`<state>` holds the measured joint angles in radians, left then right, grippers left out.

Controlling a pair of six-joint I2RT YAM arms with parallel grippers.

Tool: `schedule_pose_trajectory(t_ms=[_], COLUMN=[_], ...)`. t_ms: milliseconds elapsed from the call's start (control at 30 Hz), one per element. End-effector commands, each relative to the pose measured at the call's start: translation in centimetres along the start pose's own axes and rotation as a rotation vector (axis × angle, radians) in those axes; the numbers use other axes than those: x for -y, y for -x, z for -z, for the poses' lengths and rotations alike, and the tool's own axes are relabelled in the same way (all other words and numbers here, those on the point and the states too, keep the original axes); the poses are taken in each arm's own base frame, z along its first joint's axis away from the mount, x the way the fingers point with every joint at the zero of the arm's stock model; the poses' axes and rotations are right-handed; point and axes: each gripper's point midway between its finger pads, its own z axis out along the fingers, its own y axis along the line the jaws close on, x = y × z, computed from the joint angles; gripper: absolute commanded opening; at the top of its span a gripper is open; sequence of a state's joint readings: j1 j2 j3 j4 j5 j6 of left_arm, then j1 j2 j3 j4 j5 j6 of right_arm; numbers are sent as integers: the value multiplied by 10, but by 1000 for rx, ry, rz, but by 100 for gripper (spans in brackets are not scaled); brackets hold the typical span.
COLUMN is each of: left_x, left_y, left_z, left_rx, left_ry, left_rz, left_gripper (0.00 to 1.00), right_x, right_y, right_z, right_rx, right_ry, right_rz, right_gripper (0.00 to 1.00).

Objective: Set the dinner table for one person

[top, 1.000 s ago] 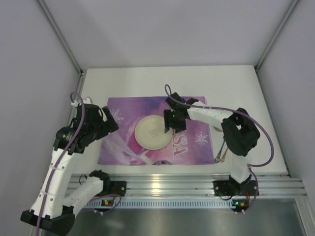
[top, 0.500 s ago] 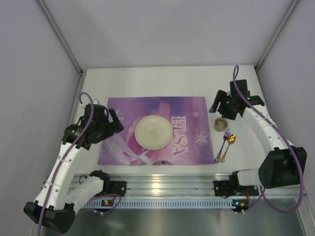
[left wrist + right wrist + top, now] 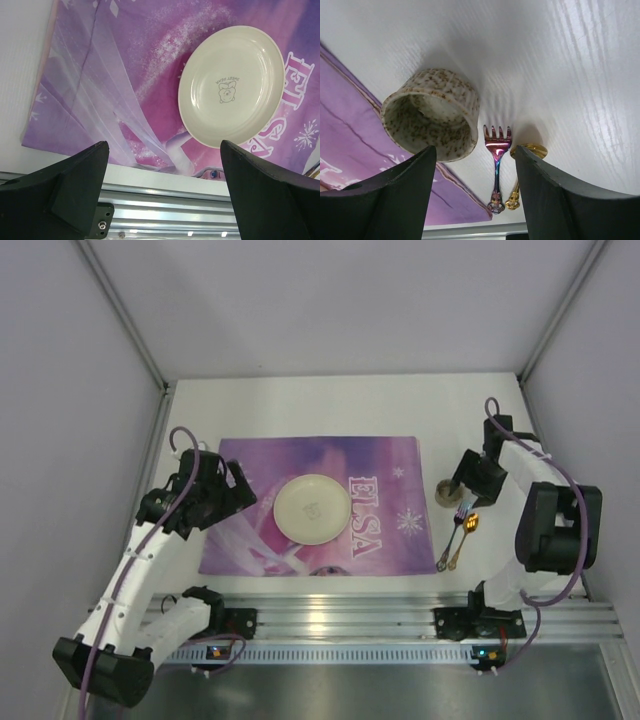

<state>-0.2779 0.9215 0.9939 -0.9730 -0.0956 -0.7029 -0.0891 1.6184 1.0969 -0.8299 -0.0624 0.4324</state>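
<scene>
The white dinner table (image 3: pixel 330 405) carries a purple ELSA placemat (image 3: pixel 390 465) with a cream plate (image 3: pixel 312 509) at its middle. A speckled ceramic cup (image 3: pixel 449 492) stands just off the mat's right edge. A rainbow fork (image 3: pixel 459 523) and a gold spoon (image 3: pixel 466 532) lie side by side in front of it. My right gripper (image 3: pixel 468 480) is open and empty just above the cup (image 3: pixel 432 115), fork (image 3: pixel 496 150) and spoon (image 3: pixel 527 152). My left gripper (image 3: pixel 235 495) is open and empty over the mat's left part, and the plate (image 3: pixel 231 92) is to its right.
A ribbed silver rail (image 3: pixel 350 615) runs along the table's near edge and also shows in the left wrist view (image 3: pixel 165 200). Grey walls close in the back and both sides. Bare tabletop (image 3: pixel 545 60) lies behind and to the right of the cup.
My right arm has swung from over the plate to the right side and now hovers by the cup, uncovering the cup, fork and spoon. My left arm has shifted slightly toward the mat.
</scene>
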Motion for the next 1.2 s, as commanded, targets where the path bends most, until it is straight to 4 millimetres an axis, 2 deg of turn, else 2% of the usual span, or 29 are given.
schedule_pose_trajectory(t_ms=[0,300,533,667,767,800,867,900,1000,1100,1167], left_x=[11,2,2,0,0,0,0,1,2,4,5], left_y=[14,10,13,13,14,14,13,14,15,15,16], left_z=[-1,0,-1,-1,-1,-2,-3,-2,-4,-6,-7], left_rx=[42,47,50,51,54,52,48,52,48,42,40], left_ry=[-35,-9,-1,10,13,15,18,15,16,13,13], left_rz=[-12,-18,-15,-18,-18,-17,-15,-14,-11,-12,-15], left_gripper=[98,98,98,98,98,98,98,98,98,98,98], right_x=[3,3,-1,-4,-6,-7,-8,-10,-12,-19,-29], right_y=[28,46,60,65,67,68,67,69,72,78,84], right_z=[4,-8,-20,-24,-28,-28,-31,-30,-27,-11,12], right_rx=[59,59,46,41,33,33,24,27,37,76,134], right_ry=[-13,-28,-36,-32,-30,-26,-23,-19,-15,-4,28], right_rz=[2,-8,-4,-3,-3,0,3,5,14,22,22], right_gripper=[64,57,40,33,23,14,5,1,0,0,0])
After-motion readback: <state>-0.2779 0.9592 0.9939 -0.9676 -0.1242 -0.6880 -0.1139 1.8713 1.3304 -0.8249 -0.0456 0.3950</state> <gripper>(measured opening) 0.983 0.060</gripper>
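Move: From the right gripper the speckled cup is about 3 cm ahead and 3 cm to the left, its middle some 3 cm below the finger pads. The fork lies behind the cup, roughly 9 cm back from this gripper and 3 cm to its left, and the spoon about 10 cm straight back, both some 5 cm lower. From the left gripper the cup is about 48 cm to the right, 8 cm ahead and 16 cm down. Bring the right gripper about 6 cm forward, easing some 2 cm to the right and 2 cm down on the way, with the fingers pointing down. Close the part-open fingers as it goes, one inside the cup and one outside, until they pinch the wall at its right, near side; keep that pinch. ##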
